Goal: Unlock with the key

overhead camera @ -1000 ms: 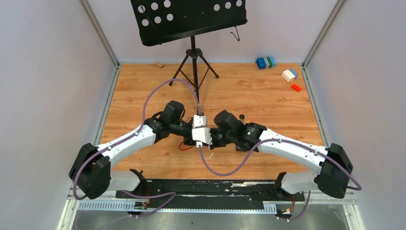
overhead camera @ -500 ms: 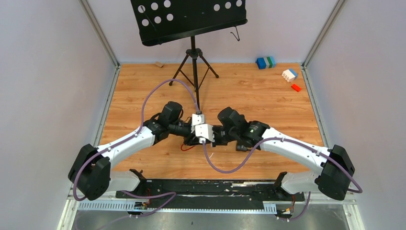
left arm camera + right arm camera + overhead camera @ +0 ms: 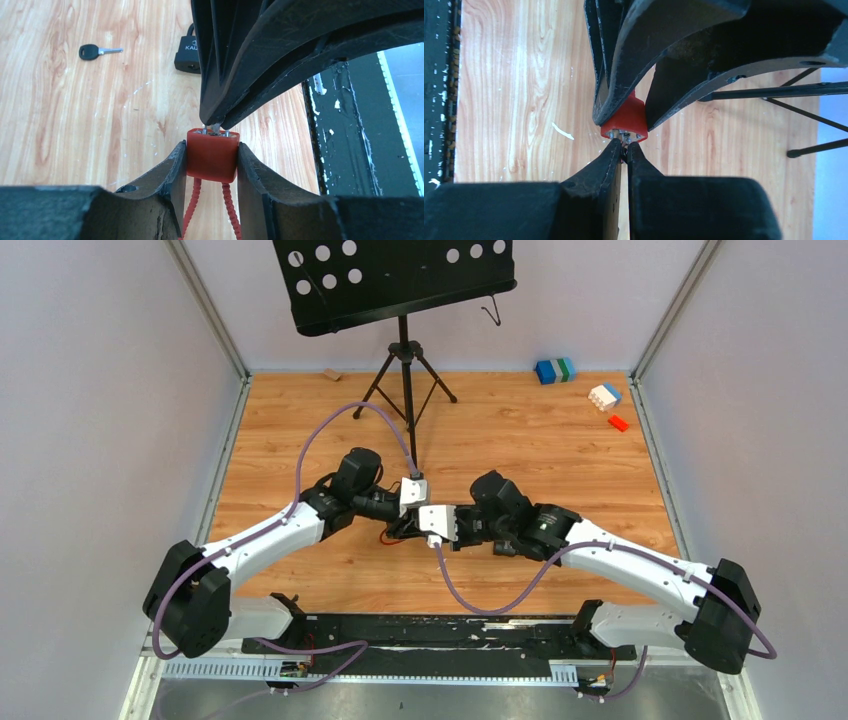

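Note:
A red lock with a ribbed red cable hangs above the wooden table, and my left gripper is shut on its two sides. From the opposite side my right gripper meets the lock's metal face, shut on a small key of which only a sliver shows between the tips. In the top view both grippers meet mid-table, where only a loop of the red cable shows under the wrists.
A loose black-headed key and a black padlock lie on the table beyond the lock. A music stand stands at the back centre. Toy bricks sit back right, with a black rail along the near edge.
My right forearm and elbow have swung out to the right while the tips stay at the lock. The left arm has held still.

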{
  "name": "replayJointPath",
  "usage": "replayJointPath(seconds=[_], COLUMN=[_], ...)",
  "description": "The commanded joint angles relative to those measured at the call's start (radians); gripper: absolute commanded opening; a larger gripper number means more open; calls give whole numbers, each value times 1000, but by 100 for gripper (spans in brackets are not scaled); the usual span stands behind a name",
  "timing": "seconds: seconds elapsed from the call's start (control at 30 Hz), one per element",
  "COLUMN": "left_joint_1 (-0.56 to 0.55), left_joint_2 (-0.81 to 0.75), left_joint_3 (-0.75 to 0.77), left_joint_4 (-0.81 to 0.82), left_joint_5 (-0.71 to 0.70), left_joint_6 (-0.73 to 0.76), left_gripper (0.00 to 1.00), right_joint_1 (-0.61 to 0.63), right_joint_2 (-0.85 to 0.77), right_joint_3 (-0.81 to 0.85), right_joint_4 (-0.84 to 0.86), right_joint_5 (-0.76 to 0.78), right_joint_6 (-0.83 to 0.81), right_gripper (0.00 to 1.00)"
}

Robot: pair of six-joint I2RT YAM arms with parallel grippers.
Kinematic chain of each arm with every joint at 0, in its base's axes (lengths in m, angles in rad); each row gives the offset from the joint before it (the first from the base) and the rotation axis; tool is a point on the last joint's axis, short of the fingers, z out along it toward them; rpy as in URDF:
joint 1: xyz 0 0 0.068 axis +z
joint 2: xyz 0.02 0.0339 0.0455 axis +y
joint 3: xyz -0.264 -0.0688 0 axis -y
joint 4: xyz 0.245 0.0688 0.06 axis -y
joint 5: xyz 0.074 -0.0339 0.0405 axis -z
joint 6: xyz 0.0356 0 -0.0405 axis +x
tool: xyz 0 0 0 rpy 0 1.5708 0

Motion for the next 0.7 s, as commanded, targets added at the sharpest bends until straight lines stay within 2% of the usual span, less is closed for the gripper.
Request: replayJointPath(seconds=[0.0, 0.17, 0.43, 0.67], left_joint_1=[-4, -2, 8, 7], left_joint_2=[4, 13, 36, 76], left_joint_3=[39, 64, 89, 124], left_joint_4=[20, -19, -55, -103], left_joint_5=[30, 32, 37, 60], left_joint_6=[81, 80, 86, 111], left_gripper=[12, 32, 65, 76], right_joint_1=[40, 89, 116, 130], right_joint_2=[-55, -83, -104, -111], right_joint_3=[-24, -68, -84, -98], right_joint_4=[112, 148, 159, 172], right_joint_5=[97, 173, 204, 219], right_joint_6=[-58, -131, -168, -176], right_gripper=[0, 0, 0, 0])
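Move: The red lock sits right between the left hand's fingertips; from the right hand, which holds the key in the lock's end face, it is about 3 cm to the left, 1 cm ahead and 2 cm lower. Counted from the left hand, the black padlock lies about 17 cm to the right and 2 cm ahead, and the black-headed key 16 cm to the right and 13 cm ahead, both some 15 cm below on the table. Rolling some 15 degrees about its left-pointing fingers (a forward-pointing hand would tip up) and ending about 1 cm higher, the right hand keeps its pinch on the key in the red lock. The left hand at first holds almost still, then spreads its fingers wide and lets go of the lock's sides, drifting under 1 cm forward and to the right around it. ##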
